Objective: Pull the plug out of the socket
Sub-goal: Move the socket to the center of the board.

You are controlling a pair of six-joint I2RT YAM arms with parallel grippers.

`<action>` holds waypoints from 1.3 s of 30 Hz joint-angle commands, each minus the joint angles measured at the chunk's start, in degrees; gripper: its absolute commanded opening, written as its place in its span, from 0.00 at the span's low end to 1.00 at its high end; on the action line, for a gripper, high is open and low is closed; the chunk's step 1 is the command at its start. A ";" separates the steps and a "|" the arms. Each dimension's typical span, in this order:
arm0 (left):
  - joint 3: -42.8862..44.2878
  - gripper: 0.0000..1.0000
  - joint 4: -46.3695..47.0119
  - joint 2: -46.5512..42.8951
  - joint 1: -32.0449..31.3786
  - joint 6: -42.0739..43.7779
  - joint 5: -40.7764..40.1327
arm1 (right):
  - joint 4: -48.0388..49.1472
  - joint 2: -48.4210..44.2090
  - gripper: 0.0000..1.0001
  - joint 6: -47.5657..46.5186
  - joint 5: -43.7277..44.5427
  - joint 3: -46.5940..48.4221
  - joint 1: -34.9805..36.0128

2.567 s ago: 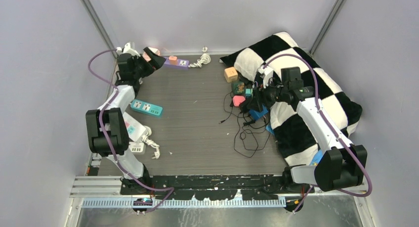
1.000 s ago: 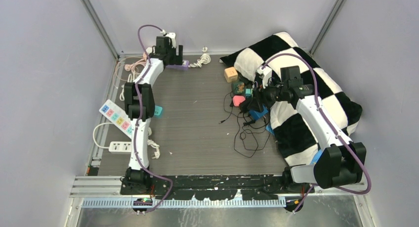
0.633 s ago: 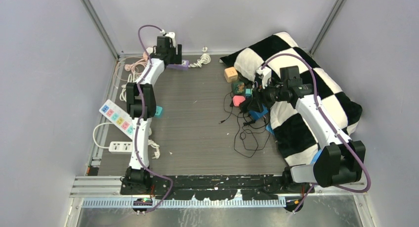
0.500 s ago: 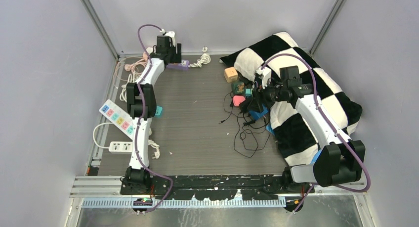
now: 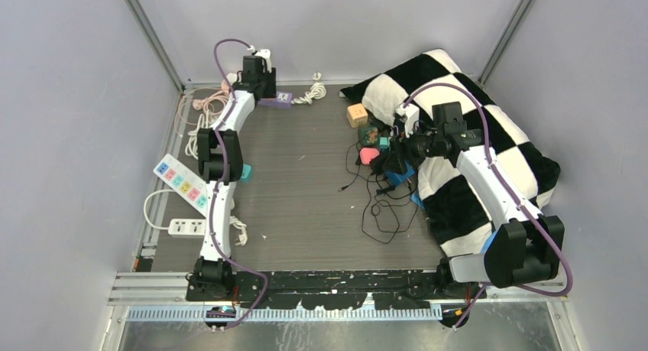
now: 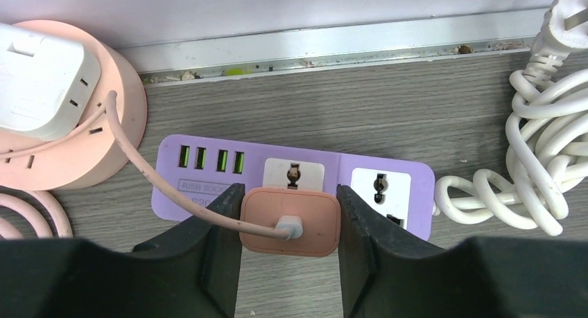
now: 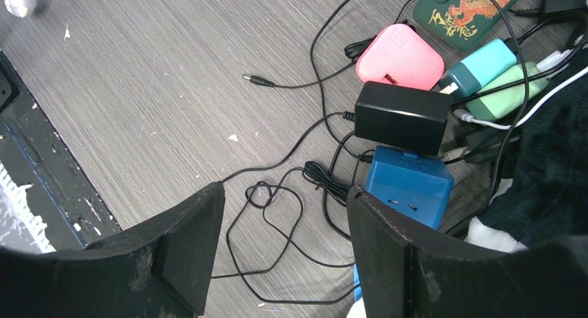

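A salmon-pink plug (image 6: 290, 221) with a pink cord sits in the purple power strip (image 6: 388, 186), the socket, at the table's far edge. My left gripper (image 6: 290, 228) straddles the plug from above, both black fingers pressed flat against its left and right sides. From above, the left gripper (image 5: 258, 82) covers the plug, and only the right end of the purple strip (image 5: 281, 99) shows. My right gripper (image 7: 284, 242) hangs open over loose black cables, holding nothing, just left of a blue socket cube (image 7: 409, 183). It sits at the pillow's edge (image 5: 397, 158).
A round pink socket hub (image 6: 104, 138) carrying a white adapter (image 6: 41, 82) lies left of the strip, and a coiled white cable (image 6: 548, 159) lies right of it. The back wall rail runs close behind. A checkered pillow (image 5: 474, 114), several adapters and a white power strip (image 5: 179, 181) lie about.
The left arm came down to the purple strip, and its jaws narrowed onto the plug's sides. The right arm has not moved.
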 commanded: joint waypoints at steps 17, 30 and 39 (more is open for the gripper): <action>-18.30 0.00 12.38 -14.18 0.15 3.06 16.88 | 0.44 -0.05 0.70 -0.93 0.03 2.24 -0.10; -43.87 0.00 26.74 -28.68 0.07 2.83 38.14 | 0.98 -1.51 0.70 -0.80 -0.03 1.58 -0.15; -66.67 0.00 35.87 -42.21 -3.93 3.34 36.18 | 1.54 -2.91 0.70 -1.24 -3.01 0.53 -0.11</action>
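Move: I already have the orange plug between my left fingers, still in the purple socket, whose middle lies just below me and 1 cm ahead. The board's centre is about 30 cm back, 25 cm right and 5 cm lower. The white cord coil sits some 18 cm right, 1 cm ahead; the round pink socket 15 cm left, 5 cm ahead; the teal socket roughly 32 cm back, 7 cm left. From my right hand the board's centre lies about 24 cm left, 7 cm ahead and 14 cm down. Keeping my left fingers clamped on the orange plug, I grip more firmly, then pull back towards my base and to the right, carrying or dragging the purple socket by its plug about 20 cm from the far wall towards the board's centre. My hand stays almost level, speeding up after a slow start while swinging some 30 degrees clockwise. ##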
